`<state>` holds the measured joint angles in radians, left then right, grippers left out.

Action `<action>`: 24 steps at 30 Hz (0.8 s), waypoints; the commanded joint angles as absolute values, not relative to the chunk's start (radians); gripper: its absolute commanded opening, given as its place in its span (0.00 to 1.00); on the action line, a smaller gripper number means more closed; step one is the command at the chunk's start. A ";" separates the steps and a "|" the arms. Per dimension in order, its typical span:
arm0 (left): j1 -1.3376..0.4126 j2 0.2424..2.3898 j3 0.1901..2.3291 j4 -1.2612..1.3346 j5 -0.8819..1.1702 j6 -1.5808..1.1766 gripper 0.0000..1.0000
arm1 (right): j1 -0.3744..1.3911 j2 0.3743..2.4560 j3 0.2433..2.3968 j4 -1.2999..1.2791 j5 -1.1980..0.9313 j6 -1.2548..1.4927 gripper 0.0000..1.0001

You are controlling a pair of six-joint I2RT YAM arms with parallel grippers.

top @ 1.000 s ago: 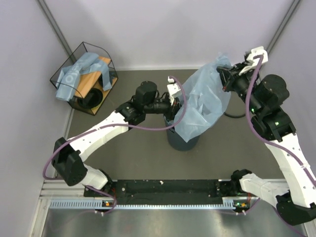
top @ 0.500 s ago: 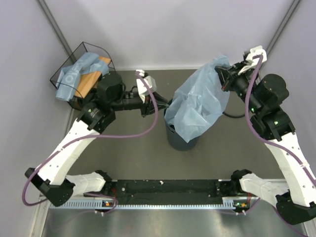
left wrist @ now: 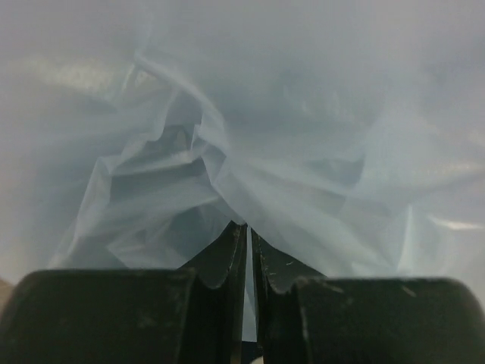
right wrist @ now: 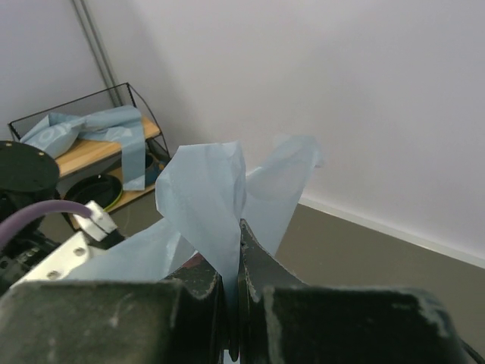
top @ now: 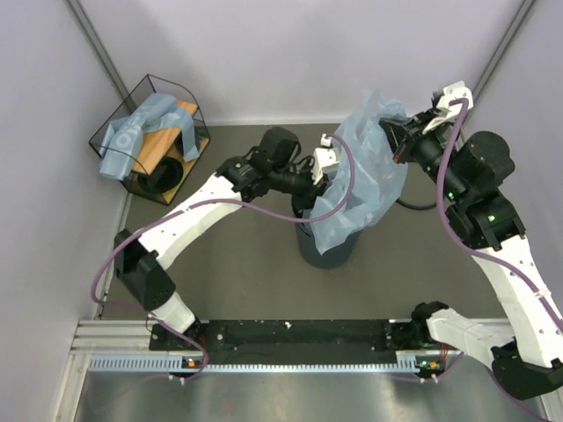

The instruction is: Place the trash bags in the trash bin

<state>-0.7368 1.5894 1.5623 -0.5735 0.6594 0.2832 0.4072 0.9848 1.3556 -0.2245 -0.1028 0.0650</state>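
Note:
A light-blue translucent trash bag hangs spread over the dark blue-grey trash bin, and its lower end covers the bin's mouth. My right gripper is shut on the bag's top corner, and the film rises from between the fingertips of that right gripper. My left gripper presses into the bag's left side above the bin. In the left wrist view the jaws of the left gripper stand nearly together, with folds of film running into their tips.
A black wire basket with a wooden base stands at the back left and holds more light-blue bags. Grey walls close in the back and both sides. A black cable lies on the floor right of the bin.
My left arm swung left away from the bag with its jaws wider, then came back to the bag's left side and closed on the film. The right gripper kept its hold.

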 commanded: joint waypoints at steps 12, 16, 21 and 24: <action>-0.381 1.281 1.577 -0.572 0.870 0.183 0.72 | 0.396 0.973 1.287 -0.187 -0.322 0.155 0.00; -0.396 1.194 1.530 -0.560 0.986 0.201 0.84 | 0.396 0.992 1.256 -0.164 -0.334 0.160 0.00; -0.623 1.134 1.529 -0.561 0.867 0.304 0.85 | 0.396 1.042 1.290 -0.129 -0.325 0.187 0.00; -0.801 1.147 1.561 -0.555 0.706 0.367 0.84 | 0.396 1.049 1.318 -0.091 -0.281 0.193 0.00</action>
<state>-0.6212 1.1263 1.5425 -0.5850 0.8658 0.2665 0.4068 1.0431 1.2583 -0.1867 -0.3115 0.1646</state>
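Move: The left hand is in among the trash bag's folds. The trash bag's middle lies about 6 cm to its right and 5 cm above, level fore and aft; the trash bin stands almost straight below, its middle roughly 17 cm down and 2 cm right. From the right hand, which grips the bag's top, the bin's middle is some 6 cm back, 9 cm left and 37 cm down, with the bag's middle 6 cm back, 3 cm left and 10 cm below. The left fingers come free of the trash bag and spread wide as the hand swings forward and left, then climbs and draws back, ending about 16 cm higher and left of the bin, fingers tilted up some 20 degrees. The right hand keeps its pinch on the bag and carries it left and down over the bin, turning slightly counter-clockwise and tipping down. ##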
